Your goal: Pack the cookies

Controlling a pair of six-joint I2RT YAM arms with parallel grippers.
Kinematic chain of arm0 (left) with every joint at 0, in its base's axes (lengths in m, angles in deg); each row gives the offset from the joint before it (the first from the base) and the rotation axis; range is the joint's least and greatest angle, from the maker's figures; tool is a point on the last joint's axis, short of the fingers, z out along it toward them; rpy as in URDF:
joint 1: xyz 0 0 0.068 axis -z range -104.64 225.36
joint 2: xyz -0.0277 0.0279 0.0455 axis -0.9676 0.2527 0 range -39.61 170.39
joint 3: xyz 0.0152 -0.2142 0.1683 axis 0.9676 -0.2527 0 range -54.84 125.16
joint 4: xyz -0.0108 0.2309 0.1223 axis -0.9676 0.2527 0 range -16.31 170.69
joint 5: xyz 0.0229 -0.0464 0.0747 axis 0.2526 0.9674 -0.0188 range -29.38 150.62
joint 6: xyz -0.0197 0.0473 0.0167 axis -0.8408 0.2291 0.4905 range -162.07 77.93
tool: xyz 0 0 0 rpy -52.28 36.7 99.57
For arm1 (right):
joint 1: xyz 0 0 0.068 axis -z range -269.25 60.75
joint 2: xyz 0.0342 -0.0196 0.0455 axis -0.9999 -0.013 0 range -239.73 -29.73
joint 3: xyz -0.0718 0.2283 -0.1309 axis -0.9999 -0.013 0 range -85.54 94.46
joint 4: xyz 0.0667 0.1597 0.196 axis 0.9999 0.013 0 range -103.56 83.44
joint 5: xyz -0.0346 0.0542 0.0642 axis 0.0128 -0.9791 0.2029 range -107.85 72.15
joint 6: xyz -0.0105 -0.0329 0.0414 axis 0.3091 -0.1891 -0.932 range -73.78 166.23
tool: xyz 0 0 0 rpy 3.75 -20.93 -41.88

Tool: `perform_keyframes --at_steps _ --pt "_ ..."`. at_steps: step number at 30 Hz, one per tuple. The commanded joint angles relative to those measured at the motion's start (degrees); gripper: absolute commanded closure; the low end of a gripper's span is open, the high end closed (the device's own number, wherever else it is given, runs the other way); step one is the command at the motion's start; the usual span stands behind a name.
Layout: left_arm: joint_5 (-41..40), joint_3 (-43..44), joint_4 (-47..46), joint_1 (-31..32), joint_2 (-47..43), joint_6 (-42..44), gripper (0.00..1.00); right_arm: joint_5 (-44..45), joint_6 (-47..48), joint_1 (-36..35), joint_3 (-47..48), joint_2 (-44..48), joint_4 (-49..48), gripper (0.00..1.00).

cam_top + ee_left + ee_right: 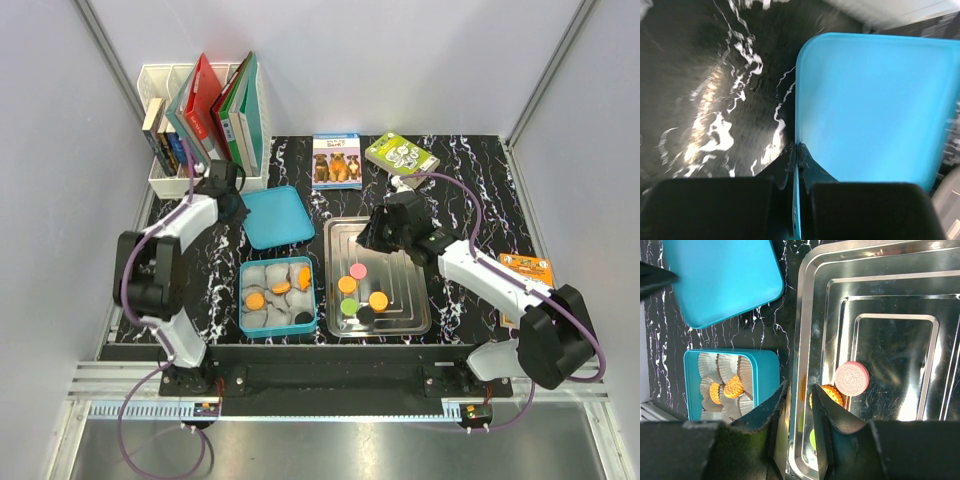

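Observation:
Cookies lie on a metal tray point(405, 262): a pink one point(358, 270), two orange point(347, 284), a green point(348, 306) and a black point(366, 314). More orange cookies point(280, 287) sit in paper cups inside the blue box point(244, 327). My left gripper point(240, 208) is shut on the left edge of the blue lid point(280, 217); in the left wrist view the fingertips point(797, 147) pinch the lid point(865, 105). My right gripper point(800, 390) hangs over the tray's far left corner, narrowly open, holding nothing. Below it lie the pink cookie point(852, 378) and an orange one point(826, 394).
A white rack of books point(200, 120) stands at the back left, close behind my left arm. A picture card point(336, 160) and a green packet point(400, 154) lie at the back. An orange card point(527, 268) rests at the right edge.

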Motion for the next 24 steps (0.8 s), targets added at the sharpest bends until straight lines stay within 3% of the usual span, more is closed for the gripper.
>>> perform_keyframes --at_steps 1,7,16,17,18,20,24 --pt "-1.8 1.1 -1.2 -0.3 -11.9 1.6 1.0 0.2 1.1 -0.4 2.5 2.3 0.1 0.69" --pt "0.2 1.2 0.4 -0.3 -20.9 1.7 1.0 -0.2 1.4 -0.4 4.0 3.7 1.4 0.69" --pt "1.4 -1.7 -5.9 4.2 -32.0 6.5 1.0 0.0 -2.1 -0.4 7.6 9.4 3.2 0.89" --pt "1.3 -2.5 -8.7 5.7 -32.9 8.7 1.0 0.2 -2.6 -0.4 7.9 10.3 3.1 0.9" --pt "0.1 -4.4 -10.3 6.5 -34.6 9.8 1.0 -0.2 -3.3 -0.2 8.0 12.0 3.1 1.0" --pt "-0.4 -7.6 -17.6 7.8 -36.3 13.6 1.0 -3.4 -5.8 1.4 8.4 13.3 2.8 1.0" --pt "-0.8 -16.8 -33.2 8.0 -41.5 17.1 1.0 -19.9 -12.6 6.5 8.8 12.0 1.5 1.0"
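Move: My left hand already grips the blue lid by its left edge. The open cookie box it belongs on lies about 20 cm back and 8 cm to the right, some 3 cm lower. The white book rack stands around 11 cm ahead and 8 cm left, and the dog puzzle box 12 cm ahead and 22 cm right. From my empty right hand, the cookie box is roughly 9 cm back, 19 cm left and 11 cm below. With my left fingers still shut on the lid's edge, I hoist it about 21 cm, straight up at first, then drawing back and right by 4 cm or so each, while the wrist tips the fingers up nearly 40 degrees towards level and swings a little clockwise. My right hand follows late, rising some 12 cm over the tray, rolling its left side up and closing its empty fingers. ##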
